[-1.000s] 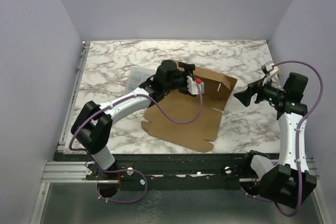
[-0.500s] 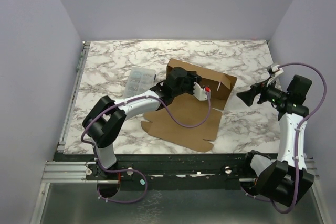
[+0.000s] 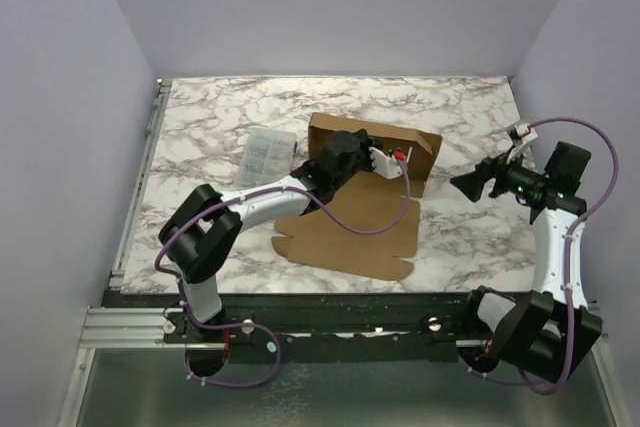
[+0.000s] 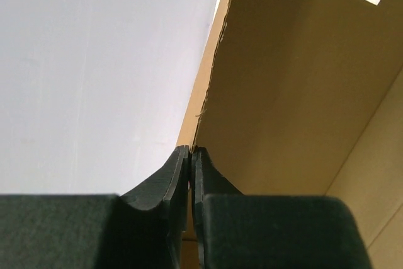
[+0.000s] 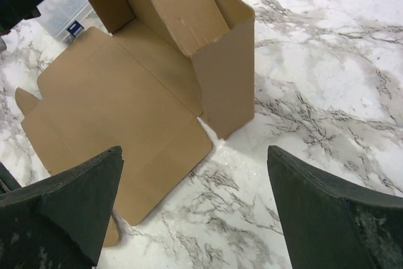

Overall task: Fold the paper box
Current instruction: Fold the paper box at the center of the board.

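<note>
The paper box (image 3: 345,222) is brown cardboard: its wide panel lies flat mid-table and its far part (image 3: 422,159) stands up as walls. My left gripper (image 3: 375,152) is up at the top edge of that raised part. In the left wrist view its jaws (image 4: 190,149) are pressed together on the thin cardboard edge (image 4: 296,92). My right gripper (image 3: 462,185) hovers open to the right of the box, pointing at it. In the right wrist view the box (image 5: 126,105) lies ahead, and nothing is between the wide-apart fingers (image 5: 194,155).
A small clear plastic compartment case (image 3: 268,154) sits on the marble table (image 3: 200,127) left of the box, also visible as a case (image 5: 63,14) in the right wrist view. The left arm's purple cable (image 3: 350,227) drapes over the flat panel. Lilac walls enclose the table.
My left gripper went from open to pinched on the box's far part, which was already standing and shifted slightly to the left. The right gripper shifted slightly to the right and stayed open.
</note>
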Controlling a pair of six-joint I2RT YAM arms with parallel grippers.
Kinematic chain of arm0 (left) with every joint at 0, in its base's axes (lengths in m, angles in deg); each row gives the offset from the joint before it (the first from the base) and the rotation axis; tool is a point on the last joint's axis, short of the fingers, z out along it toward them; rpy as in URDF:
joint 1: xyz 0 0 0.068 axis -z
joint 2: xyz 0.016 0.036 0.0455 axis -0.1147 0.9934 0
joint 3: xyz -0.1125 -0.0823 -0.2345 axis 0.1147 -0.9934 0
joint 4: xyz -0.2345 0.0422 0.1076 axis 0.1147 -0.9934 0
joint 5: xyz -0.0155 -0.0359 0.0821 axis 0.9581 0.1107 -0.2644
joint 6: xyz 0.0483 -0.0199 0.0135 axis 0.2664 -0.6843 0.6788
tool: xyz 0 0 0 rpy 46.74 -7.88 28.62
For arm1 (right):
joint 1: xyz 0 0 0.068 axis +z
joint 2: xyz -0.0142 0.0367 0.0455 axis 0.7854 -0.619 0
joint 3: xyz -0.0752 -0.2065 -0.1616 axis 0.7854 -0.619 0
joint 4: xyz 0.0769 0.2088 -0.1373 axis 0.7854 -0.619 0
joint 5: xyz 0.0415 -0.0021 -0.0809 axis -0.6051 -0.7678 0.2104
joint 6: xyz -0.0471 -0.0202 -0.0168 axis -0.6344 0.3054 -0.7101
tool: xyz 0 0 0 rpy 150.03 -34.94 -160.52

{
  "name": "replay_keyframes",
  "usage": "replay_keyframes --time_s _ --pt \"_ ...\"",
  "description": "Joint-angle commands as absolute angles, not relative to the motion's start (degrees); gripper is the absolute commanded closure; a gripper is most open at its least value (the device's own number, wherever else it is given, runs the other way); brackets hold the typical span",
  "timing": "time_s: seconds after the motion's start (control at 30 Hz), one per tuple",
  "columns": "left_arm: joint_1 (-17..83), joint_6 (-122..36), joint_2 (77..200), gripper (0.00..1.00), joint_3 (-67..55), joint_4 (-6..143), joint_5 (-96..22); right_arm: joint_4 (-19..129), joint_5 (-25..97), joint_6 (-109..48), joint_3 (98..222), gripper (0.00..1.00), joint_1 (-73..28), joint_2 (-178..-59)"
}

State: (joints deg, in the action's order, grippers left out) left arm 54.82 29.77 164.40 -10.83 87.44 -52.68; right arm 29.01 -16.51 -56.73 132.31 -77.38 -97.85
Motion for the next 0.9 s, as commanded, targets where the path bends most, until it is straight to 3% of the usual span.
replay_keyframes --time_s 0.0,0.3,0.47,0.6,0.87 --pt "55.63 21.62 163.08 0.93 -10.51 87.15 -64.2 30.58 -18.73 -58.7 133.33 0.0 -77.9 -100.77" --pt "59.8 15.17 165.58 1.0 -8.36 83.91 -79.25 34.3 -19.54 -65.22 140.01 0.01 -77.87 -113.09" --pt "61.1 15.34 168.05 0.99 -8.29 83.94 -82.14 32.31 -23.12 -69.48 146.67 0.12 -77.87 -123.12" --pt "61.65 14.94 167.7 0.86 -8.07 83.66 -81.97 30.59 -25.07 -70.1 150.81 0.25 -76.99 -129.36" --pt "62.39 10.95 164.07 0.54 -7.27 79.81 -79.31 34.52 -22.09 -67.72 152.69 0.26 -71.75 -134.22"
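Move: The left hand already has the box's raised upper edge pinched between its fingers; the box's right end stands about 13 cm to its right and 2 cm back, some 5 cm lower. The box's flat panel is centred about 20 cm back and 5 cm left, 13 cm below, and the clear tray lies about 25 cm left and 3 cm back. From the open right hand, the box's right end is roughly 9 cm left, 4 cm ahead and 6 cm lower. With the box's upper edge still pinched, the left hand first goes a couple of centimetres left while turning some 20 degrees counter-clockwise, then eases slightly back and down and opens its fingers around the edge. Meanwhile the right hand reaches about 10 cm forward and 5 cm down along the outside of the box's right end, veering right and then back left at the last, its fingers closing partway without touching the box. ##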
